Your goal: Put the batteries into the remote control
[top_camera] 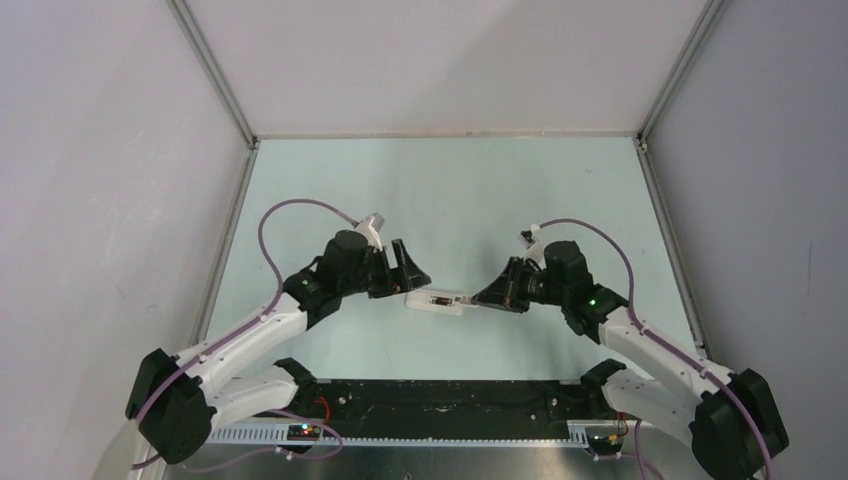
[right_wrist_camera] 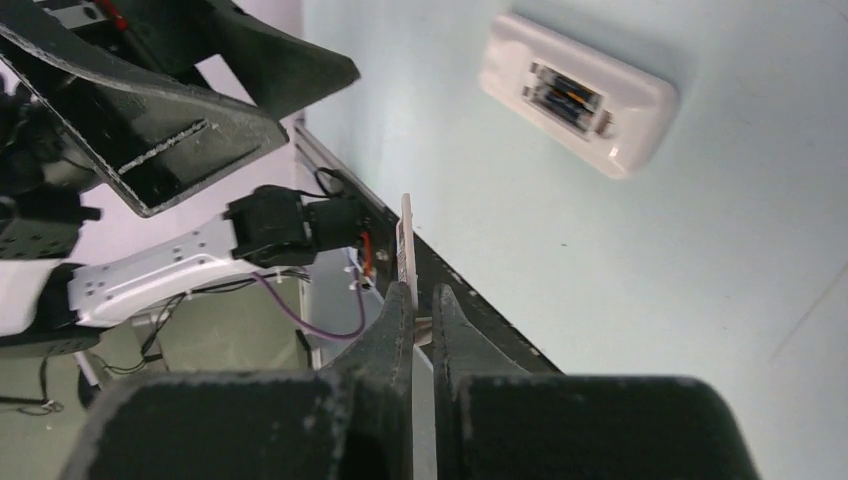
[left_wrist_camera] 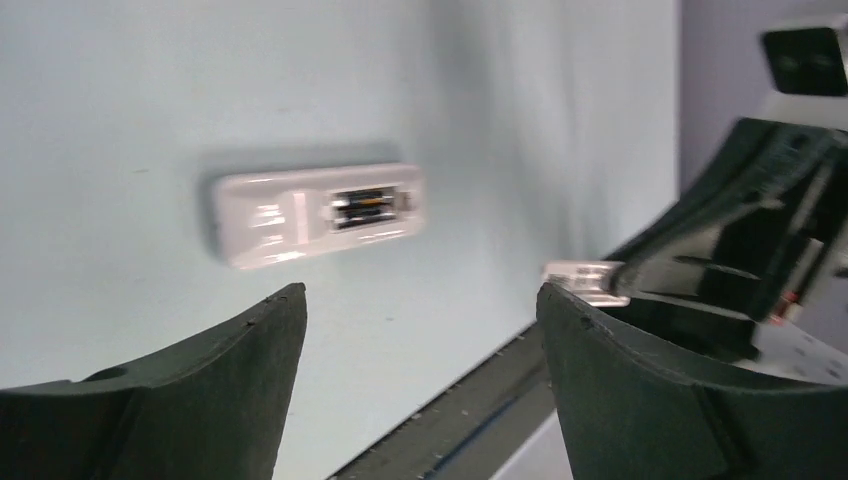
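The white remote control point(top_camera: 436, 303) lies on the table between my two grippers, back side up. Its open recess holds the dark batteries point(right_wrist_camera: 563, 95), which also show in the left wrist view point(left_wrist_camera: 368, 207). My left gripper point(top_camera: 413, 277) hovers just left of the remote with its jaws wide apart and nothing between them point(left_wrist_camera: 420, 300). My right gripper point(right_wrist_camera: 422, 298) is shut on a thin flat white cover strip point(right_wrist_camera: 406, 238), held on edge. The strip point(left_wrist_camera: 583, 279) hangs just right of the remote, apart from it.
A black rail with wiring point(top_camera: 440, 400) runs along the table's near edge between the arm bases. White enclosure walls with metal corner posts point(top_camera: 222, 90) close in the left, right and back.
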Robot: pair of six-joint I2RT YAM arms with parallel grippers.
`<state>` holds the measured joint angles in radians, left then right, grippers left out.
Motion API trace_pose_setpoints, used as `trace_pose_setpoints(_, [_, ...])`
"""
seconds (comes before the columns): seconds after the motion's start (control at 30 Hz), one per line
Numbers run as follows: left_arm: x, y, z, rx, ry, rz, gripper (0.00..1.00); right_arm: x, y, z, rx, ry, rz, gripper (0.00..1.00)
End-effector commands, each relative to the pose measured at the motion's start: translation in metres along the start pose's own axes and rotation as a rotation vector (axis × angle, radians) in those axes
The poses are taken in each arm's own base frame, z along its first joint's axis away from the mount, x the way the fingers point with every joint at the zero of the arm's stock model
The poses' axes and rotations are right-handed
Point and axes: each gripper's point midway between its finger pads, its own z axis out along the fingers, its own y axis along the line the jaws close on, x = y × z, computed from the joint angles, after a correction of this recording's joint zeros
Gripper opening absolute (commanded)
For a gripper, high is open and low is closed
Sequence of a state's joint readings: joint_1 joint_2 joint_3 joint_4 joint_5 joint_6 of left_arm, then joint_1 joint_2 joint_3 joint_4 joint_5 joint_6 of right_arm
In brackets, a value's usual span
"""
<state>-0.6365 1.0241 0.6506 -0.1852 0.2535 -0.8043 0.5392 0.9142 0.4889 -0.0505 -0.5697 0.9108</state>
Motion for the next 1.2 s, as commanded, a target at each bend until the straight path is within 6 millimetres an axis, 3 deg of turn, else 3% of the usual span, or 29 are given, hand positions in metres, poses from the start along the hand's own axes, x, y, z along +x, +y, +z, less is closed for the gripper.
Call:
trace_pose_setpoints(0.0, [-0.008,0.052,0.005,-0.229,-0.074,0.029,0.87,-0.009,-0.008,0.014,0.014,-0.028,-0.079,0.00])
trace_pose_setpoints(0.37, [0.008,0.093,0.026,-0.374,0.012,0.033,0.65,-0.011,-0.028,0.054,0.002,0.052,-0.256,0.00])
trace_pose_setpoints(0.57, [0.011,0.101,0.035,-0.400,0.047,0.057,0.64,-0.022,-0.026,0.078,0.009,0.083,-0.303,0.00])
trace_pose_setpoints(0.73, [0.021,0.099,0.047,-0.372,0.128,0.050,0.49,-0.024,-0.028,0.093,0.028,0.116,-0.291,0.00])
trace_pose_setpoints(1.0, [0.022,0.094,0.054,-0.334,0.143,0.045,0.49,-0.022,-0.043,0.105,0.102,0.174,-0.185,0.00])
trace_pose_setpoints(1.17, [0.027,0.101,0.056,-0.349,0.156,0.043,0.49,-0.022,-0.047,0.106,0.138,0.190,-0.172,0.00])
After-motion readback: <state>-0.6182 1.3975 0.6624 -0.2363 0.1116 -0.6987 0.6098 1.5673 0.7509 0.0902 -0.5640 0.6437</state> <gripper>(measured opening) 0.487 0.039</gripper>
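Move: From the left hand, empty and wide open, the middle of the remote control lies roughly 14 cm below, 3 cm to the right and 1 cm ahead. The battery cover, in the right fingers, is about 10 cm to that hand's right, 4 cm back and level. From the right hand, the open battery compartment is some 15 cm below, 5 cm ahead and 6 cm left; the remote's middle is equally far below and ahead, 8 cm left. Down some 12 cm and a few centimetres left, the left hand drops to the remote's left end, its fingers tilting about 20 degrees steeper and closing to roughly half open. The right hand, keeping its pinch on the battery cover, sinks first, then swings forward and left, about 6 cm each way, over the compartment, turning some 10 degrees counter-clockwise and ending 8 cm lower. ##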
